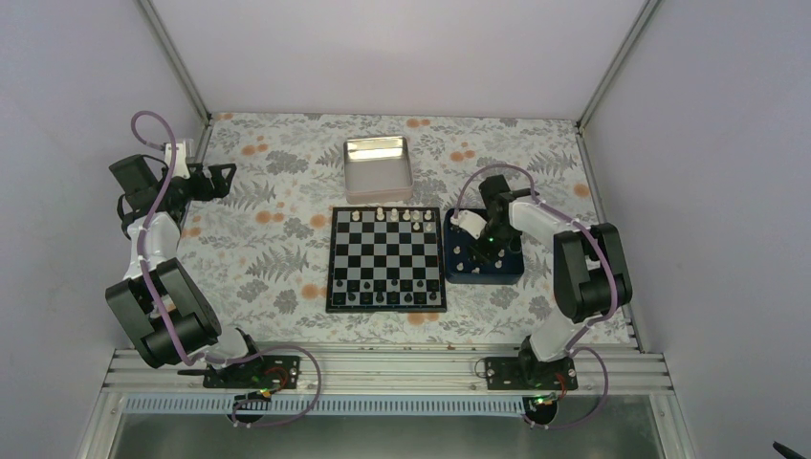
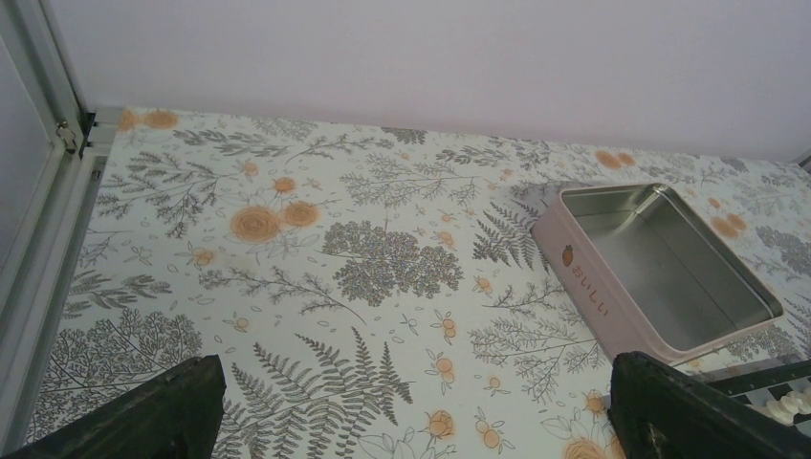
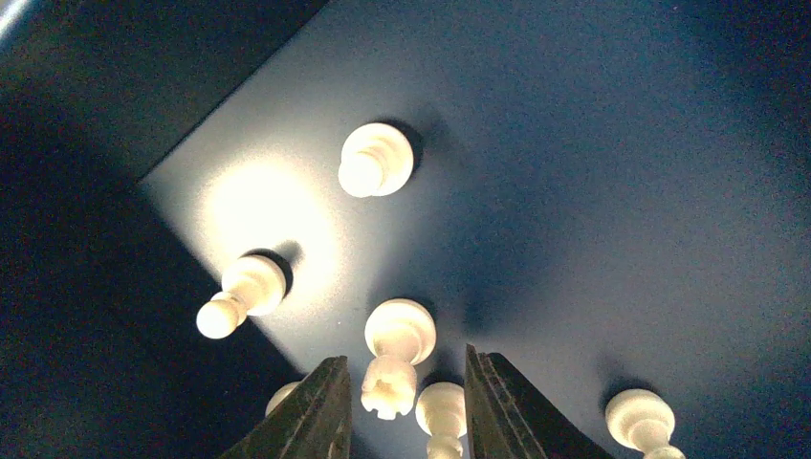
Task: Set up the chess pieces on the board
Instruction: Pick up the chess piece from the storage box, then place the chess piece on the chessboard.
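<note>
The board lies flat mid-table, with several cream chess pieces along its far row and dark pieces along its near row. More cream chess pieces stand in a dark blue tray right of the board. My right gripper hangs down into that tray. In the right wrist view the right gripper is open, its fingers either side of a cream rook with a gap on each side, and a second piece by the right finger. My left gripper is open and empty at the far left.
A silver tin tray sits beyond the board, seen empty in the left wrist view. The left gripper hovers above the flowered tablecloth. The board's corner shows at lower right there. Frame posts stand at the back corners.
</note>
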Robot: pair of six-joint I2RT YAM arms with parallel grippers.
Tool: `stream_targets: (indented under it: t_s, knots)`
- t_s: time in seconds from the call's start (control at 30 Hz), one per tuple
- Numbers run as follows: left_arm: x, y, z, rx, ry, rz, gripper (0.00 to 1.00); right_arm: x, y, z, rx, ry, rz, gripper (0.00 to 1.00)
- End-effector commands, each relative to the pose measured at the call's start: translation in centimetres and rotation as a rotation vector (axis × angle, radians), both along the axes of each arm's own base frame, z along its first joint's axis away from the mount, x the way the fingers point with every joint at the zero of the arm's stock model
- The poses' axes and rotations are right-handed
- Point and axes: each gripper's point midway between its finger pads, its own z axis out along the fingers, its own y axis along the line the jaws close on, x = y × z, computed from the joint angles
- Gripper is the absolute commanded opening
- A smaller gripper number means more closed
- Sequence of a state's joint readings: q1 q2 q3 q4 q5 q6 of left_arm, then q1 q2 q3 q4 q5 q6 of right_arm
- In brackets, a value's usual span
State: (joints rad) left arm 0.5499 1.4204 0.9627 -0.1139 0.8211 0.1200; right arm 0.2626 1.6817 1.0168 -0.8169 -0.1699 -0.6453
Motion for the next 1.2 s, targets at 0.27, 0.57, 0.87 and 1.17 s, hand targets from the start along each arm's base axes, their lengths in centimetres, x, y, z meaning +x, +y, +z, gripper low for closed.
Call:
stream_targets:
  t_s: [0.27,0.57,0.87,1.17]
  knots:
    - [-0.1,0.1,0.0,-0.001,-0.012,-0.012,1.0,0.3,0.5,0.1,0.013,-0.013,0.0,0.23]
    - [-0.2,0.1,0.1,-0.001,-0.014,-0.012,1.0,1.3,0.8,2.4,0.022,-0.062,0.005,0.09]
    - [-0.2,0.1,0.6,0.003,-0.022,-0.01,1.0,3.4,5.1,8.4,-0.016,-0.168,0.111,0.05]
    - [-0.3,0.1,0.9,-0.001,-0.03,-0.017,1.0,6.5,15.0,11.9,0.035,-0.231,0.308,0.04]
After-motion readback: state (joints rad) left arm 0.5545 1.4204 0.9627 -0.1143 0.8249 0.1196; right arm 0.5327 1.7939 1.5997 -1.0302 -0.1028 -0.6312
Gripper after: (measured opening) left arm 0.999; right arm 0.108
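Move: The rook-topped chess piece stands in the storage box right between the right hand's parted fingers, its middle about 1 cm below. Another piece stands roughly 2 cm right and 1 cm back, one 3 cm left and 2 cm ahead, one 3 cm left and 2 cm back. The board's middle is about 21 cm left, straight across. From the left hand, the rook lies some 54 cm right, 11 cm back and 20 cm below. Staying low in place at first, the right hand closes its fingers and pinches the rook by its crowned top. It then sweeps up and left by about 12 cm each, and half as far forward, quickly carrying the rook out of the storage box towards the board while the fingertips swing forward and the wrist turns counter-clockwise, some 15 degrees each. ##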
